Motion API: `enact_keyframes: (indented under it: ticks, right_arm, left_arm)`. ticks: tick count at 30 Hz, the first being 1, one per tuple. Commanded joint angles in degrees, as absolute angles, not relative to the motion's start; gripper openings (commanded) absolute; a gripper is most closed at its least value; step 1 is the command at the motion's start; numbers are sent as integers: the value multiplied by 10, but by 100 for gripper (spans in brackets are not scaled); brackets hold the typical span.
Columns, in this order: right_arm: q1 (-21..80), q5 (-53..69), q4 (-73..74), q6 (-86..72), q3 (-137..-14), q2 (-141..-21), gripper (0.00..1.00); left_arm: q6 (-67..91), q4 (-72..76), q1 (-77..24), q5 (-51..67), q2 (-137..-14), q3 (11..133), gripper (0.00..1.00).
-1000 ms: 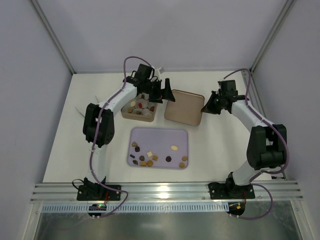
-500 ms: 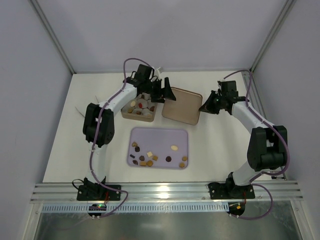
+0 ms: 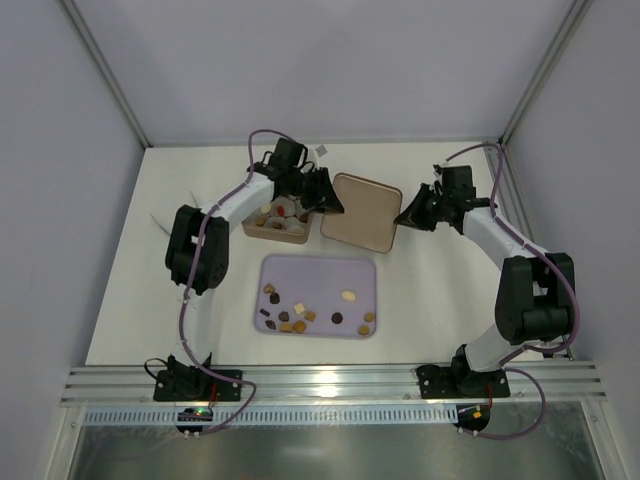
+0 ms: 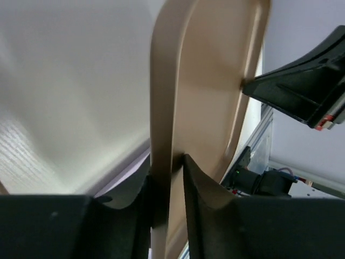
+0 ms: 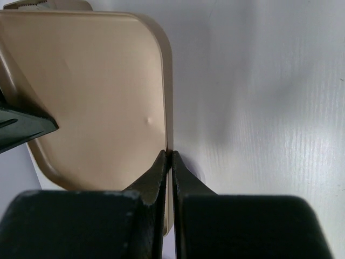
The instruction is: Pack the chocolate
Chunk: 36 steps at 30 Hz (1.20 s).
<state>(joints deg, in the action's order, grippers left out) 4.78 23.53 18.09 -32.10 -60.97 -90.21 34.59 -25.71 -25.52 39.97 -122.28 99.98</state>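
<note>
Several small chocolate pieces, brown, caramel and cream, lie on a lilac tray. More pieces sit in the brown square tin. A tan lid hangs between the two arms, just right of the tin. My left gripper is shut on its left rim; in the left wrist view the lid passes between the left gripper's fingers. My right gripper is shut on the opposite rim; in the right wrist view the right gripper pinches the edge of the lid.
A white scrap lies left of the left arm and a small white piece lies behind the tin. Grey walls close the table on three sides. The lilac tray sits in front of the tin and lid.
My left gripper has closed onto the lid's left rim. The lid has shifted left toward the tin.
</note>
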Motion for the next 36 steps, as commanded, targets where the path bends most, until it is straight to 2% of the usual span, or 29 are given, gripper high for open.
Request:
enact_keyframes:
  ticks: [1, 2, 3, 4, 6, 7, 9, 10, 12, 13, 16, 19, 26, 31, 36]
  right_arm:
    - [53, 247, 149, -328, -609, -866, 4]
    - [54, 247, 148, -327, -607, -865, 4]
    - [55, 244, 146, -326, -606, -864, 4]
    - [56, 243, 145, -325, -603, -863, 4]
    - [58, 236, 145, -320, -600, -863, 5]
    - [59, 235, 144, -318, -599, -863, 15]
    - [61, 219, 146, -310, -596, -860, 27]
    - [62, 209, 149, -299, -593, -857, 40]
    - [69, 159, 162, -282, -588, -836, 50]
    - [75, 137, 168, -263, -584, -825, 59]
    - [135, 19, 183, -212, -571, -771, 68]
    - [231, -92, 183, -171, -556, -720, 70]
    - [445, -259, 119, -59, -518, -662, 72]
    - [589, -370, 111, -3, -540, -715, 72]
    - [679, -482, 88, 68, -578, -817, 72]
  left_arm:
    - [350, -229, -252, 424, -1188, 997, 23]
    - [350, -229, -253, 425, -1187, 995, 17]
    - [350, -229, -252, 425, -1185, 991, 6]
    - [350, -229, -252, 425, -1182, 990, 1]
    - [351, -229, -252, 425, -1178, 985, 0]
    - [352, -230, -252, 425, -1177, 984, 0]
    - [351, -233, -251, 424, -1170, 982, 0]
    - [349, -238, -250, 424, -1168, 983, 0]
    - [347, -255, -246, 416, -1160, 984, 0]
    - [346, -262, -243, 414, -1159, 985, 0]
    - [340, -297, -231, 404, -1156, 991, 0]
    - [336, -353, -222, 391, -1157, 1011, 0]
    - [341, -428, -214, 381, -1150, 1024, 0]
    - [375, -433, -214, 401, -1134, 996, 0]
    - [387, -428, -214, 408, -1087, 949, 0]
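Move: The lid is held up level with both hands, its middle about 7 cm to the left hand's right. The chocolate box lies about 11 cm left of that hand, 1 cm farther out and 6 cm lower; the purple tray's middle is some 17 cm back, 3 cm left and 8 cm below. From the right hand, already gripping the lid's right rim, the lid's middle is 7 cm left and 2 cm ahead, and the tray 15 cm back, 16 cm left and 7 cm down. The left fingers finish closing and pinch the lid's left rim; the right fingers then open, let go of the right rim and swing left and back, arching up before sinking a little, to hover wide open over the purple tray, the wrist turning some 70 degrees. Meanwhile the left hand carries the lid about 5 cm left towards the chocolate box, then draws back somewhat. ##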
